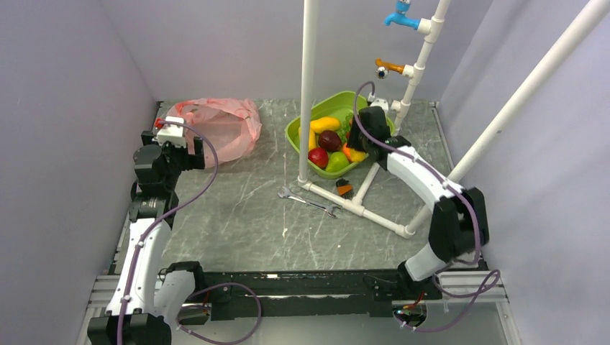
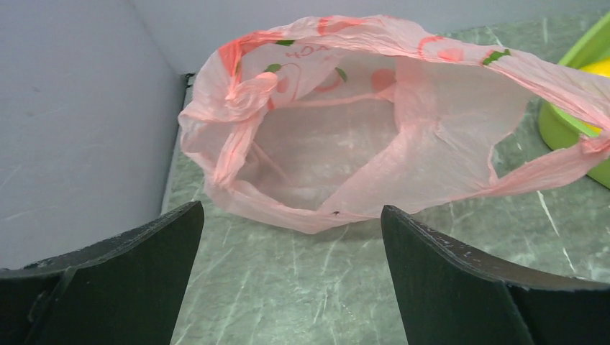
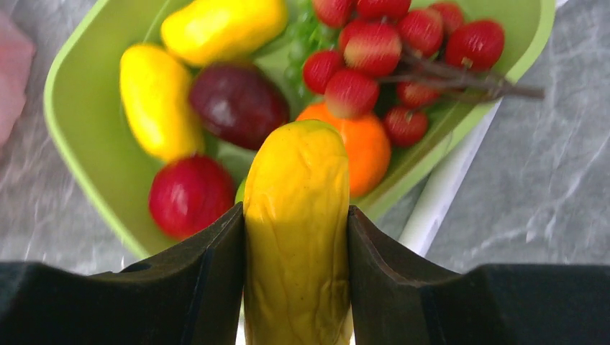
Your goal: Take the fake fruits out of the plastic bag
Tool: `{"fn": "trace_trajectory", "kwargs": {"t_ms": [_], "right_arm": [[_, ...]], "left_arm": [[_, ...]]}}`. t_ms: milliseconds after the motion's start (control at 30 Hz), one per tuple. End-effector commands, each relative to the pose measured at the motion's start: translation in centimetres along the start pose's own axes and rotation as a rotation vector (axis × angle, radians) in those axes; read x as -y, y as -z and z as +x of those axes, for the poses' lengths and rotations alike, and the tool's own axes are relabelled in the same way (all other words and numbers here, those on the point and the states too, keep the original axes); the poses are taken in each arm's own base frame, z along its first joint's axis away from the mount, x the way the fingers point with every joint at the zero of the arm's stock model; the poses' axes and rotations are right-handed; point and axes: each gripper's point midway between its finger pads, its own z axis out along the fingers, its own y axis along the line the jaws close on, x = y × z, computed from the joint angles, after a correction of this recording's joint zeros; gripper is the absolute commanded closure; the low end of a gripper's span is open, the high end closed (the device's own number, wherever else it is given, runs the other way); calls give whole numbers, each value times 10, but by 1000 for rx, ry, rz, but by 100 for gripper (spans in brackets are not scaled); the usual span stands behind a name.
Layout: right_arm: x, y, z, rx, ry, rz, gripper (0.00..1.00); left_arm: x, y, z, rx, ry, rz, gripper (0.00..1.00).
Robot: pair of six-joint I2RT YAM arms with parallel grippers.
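The pink plastic bag point(image 1: 224, 128) lies at the back left, its mouth gaping toward my left gripper point(image 1: 188, 144). In the left wrist view the plastic bag point(image 2: 324, 144) shows only bare table through its thin bottom. There my left gripper point(image 2: 291, 215) stands open just short of the bag's rim, touching nothing. My right gripper point(image 1: 356, 147) hangs over the green tub point(image 1: 295, 133), and in its own view the right gripper point(image 3: 295, 215) is shut on a yellow banana point(image 3: 295, 180). A red apple point(image 3: 188, 194), a red grape cluster point(image 3: 403, 43) and a green pear point(image 1: 337, 162) lie in the tub.
The tub point(image 3: 54, 93) also holds a maroon fruit point(image 3: 237, 100), a yellow mango point(image 3: 155, 100), an orange fruit point(image 3: 367, 144) and green grapes point(image 3: 302, 39). A white pipe frame point(image 1: 308, 86) stands against it. A wrench point(image 1: 309, 201) lies mid-table. Walls close in left and back.
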Motion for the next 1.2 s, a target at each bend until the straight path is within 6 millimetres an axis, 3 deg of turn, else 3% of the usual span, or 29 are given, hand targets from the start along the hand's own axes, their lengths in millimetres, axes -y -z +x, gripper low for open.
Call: {"fn": "trace_trajectory", "kwargs": {"t_ms": [0, 100, 167, 333, 433, 533, 633, 800, 867, 1000, 1167], "right_arm": [[-12, -34, -47, 72, -51, -21, 100], [-18, -59, -68, 96, -33, 14, 99], [-19, -77, -75, 97, -17, 39, 92], [-17, -123, -73, 47, 27, 94, 91], [-16, -141, -70, 42, 50, 109, 89], [-10, -152, -70, 33, 58, 135, 81], [-7, -161, -66, 14, 72, 143, 64], [-10, -160, -61, -11, 92, 120, 26], [-9, -156, -59, -25, 94, 121, 17], [-10, -132, -61, -32, 95, 129, 9], [-26, -71, -55, -27, 84, 69, 8]], "left_arm": [[13, 2, -33, 102, -21, 88, 0], [17, 1, -35, 113, -25, 108, 1], [18, 1, -37, 118, -26, 115, 1], [18, -1, -38, 117, -28, 118, 1], [19, -5, -36, 100, -26, 125, 1], [21, -8, -36, 96, -23, 139, 1], [21, -10, -36, 90, -22, 141, 1], [19, -11, -33, 82, -16, 128, 1], [20, -11, -32, 79, -16, 133, 1], [22, -11, -28, 66, -11, 134, 1], [27, -3, -24, 66, -13, 126, 1]]}}
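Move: I hold the long yellow fruit in my right hand. Its place in the middle of the green basket is about 16 cm ahead, 2 cm left and 9 cm below. The dark plum lies some 14 cm ahead and 6 cm left, the orange 11 ahead and 2 right, the red lychees 17 ahead and 6 right, all roughly 12 cm down. From my left hand that place is about 22 cm ahead, 47 right and well below. I carry the yellow fruit about 15 cm forward over the basket with my right hand, then sink some 7 cm onto the heap between plum and lychees, rolling my hand slightly left side down. There I open the fingers wide, let go and start to back off. My empty, open left hand shifts a couple of centimetres right, turning slightly clockwise. ##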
